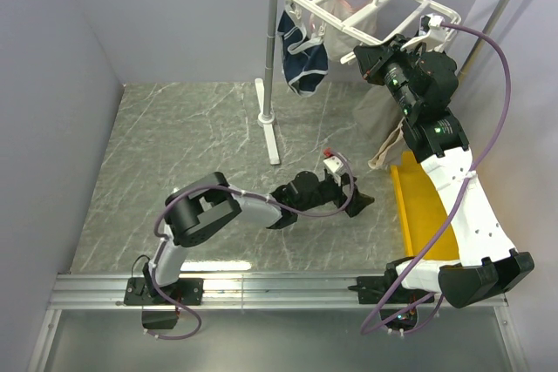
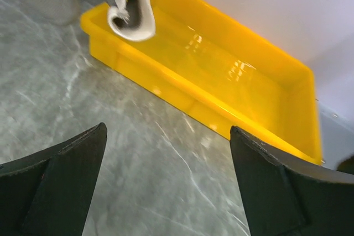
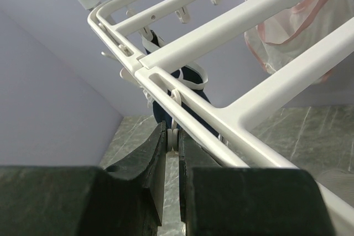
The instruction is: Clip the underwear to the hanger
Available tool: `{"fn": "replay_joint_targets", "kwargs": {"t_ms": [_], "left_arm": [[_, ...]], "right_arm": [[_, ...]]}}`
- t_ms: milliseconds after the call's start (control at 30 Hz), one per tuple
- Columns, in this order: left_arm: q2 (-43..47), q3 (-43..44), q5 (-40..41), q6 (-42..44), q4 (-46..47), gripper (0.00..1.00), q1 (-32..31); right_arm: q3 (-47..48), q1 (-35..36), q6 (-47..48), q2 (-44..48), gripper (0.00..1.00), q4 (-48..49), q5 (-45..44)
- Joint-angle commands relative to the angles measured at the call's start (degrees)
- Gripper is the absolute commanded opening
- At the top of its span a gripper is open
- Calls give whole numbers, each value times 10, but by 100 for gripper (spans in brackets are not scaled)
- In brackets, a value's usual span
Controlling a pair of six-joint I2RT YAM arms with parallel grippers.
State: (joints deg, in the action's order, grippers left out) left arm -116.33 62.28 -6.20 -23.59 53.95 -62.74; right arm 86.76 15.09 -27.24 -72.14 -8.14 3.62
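The white hanger (image 1: 349, 2) hangs from the stand's top bar at the back. My right gripper (image 1: 362, 57) is raised to its near corner and shut on a dangling white clip (image 3: 173, 135), pinched between the two pads under the hanger's bars (image 3: 232, 23). The taupe underwear (image 1: 388, 141) dangles below the right arm. Its lower end (image 2: 133, 12) hangs over the far corner of the yellow tray. My left gripper (image 1: 356, 193) is low over the table beside the tray, wide open (image 2: 167, 131), with only bare marble between its fingers.
The yellow tray (image 2: 221, 64) lies right of the left gripper. Navy briefs (image 1: 302, 58) and a pale pinkish mesh garment (image 3: 287, 26) hang on the hanger. The grey pole stand (image 1: 270, 58) has its foot on the table (image 1: 272, 141). Walls close in at left and back.
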Motion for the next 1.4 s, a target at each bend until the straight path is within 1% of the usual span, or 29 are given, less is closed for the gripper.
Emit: {"fn": "replay_joint_targets", "kwargs": {"t_ms": [0, 167, 200, 267, 300, 400, 533, 800, 900, 933, 1033, 1133, 1167, 1200, 1267, 1333, 1367], "left_arm": [[-25, 39, 26, 39, 82, 97, -4], [-69, 92, 47, 69, 101, 92, 0], [-76, 100, 47, 69, 105, 88, 1], [-95, 128, 48, 69, 105, 84, 2], [-101, 136, 45, 70, 106, 79, 3], [-122, 165, 38, 68, 105, 74, 3], [-141, 180, 36, 65, 106, 74, 2], [-172, 205, 57, 86, 118, 81, -2], [-184, 227, 59, 98, 118, 81, -3], [-192, 235, 76, 101, 118, 82, -3], [-202, 268, 93, 126, 131, 78, 1], [-212, 302, 100, 142, 142, 66, 7], [-216, 309, 98, 145, 146, 60, 8], [-219, 317, 96, 147, 144, 44, 10], [-221, 326, 89, 145, 141, 35, 16], [-217, 321, 73, 144, 145, 14, 19], [-217, 319, 72, 146, 147, 6, 20]], "right_arm": [[2, -3, -1, 8, 0, 34, -12], [3, -3, 3, 5, 0, 29, -12], [3, -4, 4, 5, 0, 28, -14], [3, -3, 6, 5, 0, 26, -13], [3, -3, 6, 4, 0, 24, -14], [1, -3, 9, 2, 0, 25, -16], [1, -3, 9, 1, 0, 25, -16], [-4, -3, 8, 1, 0, 25, -17], [-1, -3, 7, 1, 0, 20, -15], [2, -4, 7, 1, 0, 17, -14], [6, -4, 7, 1, 0, 12, -14], [7, -4, 11, 2, 0, 9, -18], [10, -3, 11, 2, 0, 8, -14], [11, -3, 13, 2, 0, 10, -16], [17, -3, 18, 2, 0, 9, -19], [22, -4, 18, 2, 0, 7, -18], [21, -4, 18, 4, 0, 6, -19]]}}
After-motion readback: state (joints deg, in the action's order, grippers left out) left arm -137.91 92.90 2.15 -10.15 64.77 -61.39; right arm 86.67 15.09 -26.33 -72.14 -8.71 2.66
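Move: The loose end of the underwear's waistband hangs about 9 cm ahead of the open left gripper, 8 cm to its right and 7 cm above. The yellow basket's middle is roughly 26 cm to the gripper's right, 1 cm back and 12 cm lower; the hanger rim at the right fingers is some 16 cm ahead, 4 cm left and 33 cm up. From the right hand, the waistband end lies about 7 cm back, 12 cm right and 26 cm below. The underwear's hanging waistband end is met by the left hand, which goes forward about 9 cm and right about 7 cm, easing midway, then climbs nearly 6 cm late on. Its fingers tip up some 20 degrees and close from wide open, pinching the waistband edge between their tips. The right hand stays at the hanger rim, fingers still shut on the clip. ##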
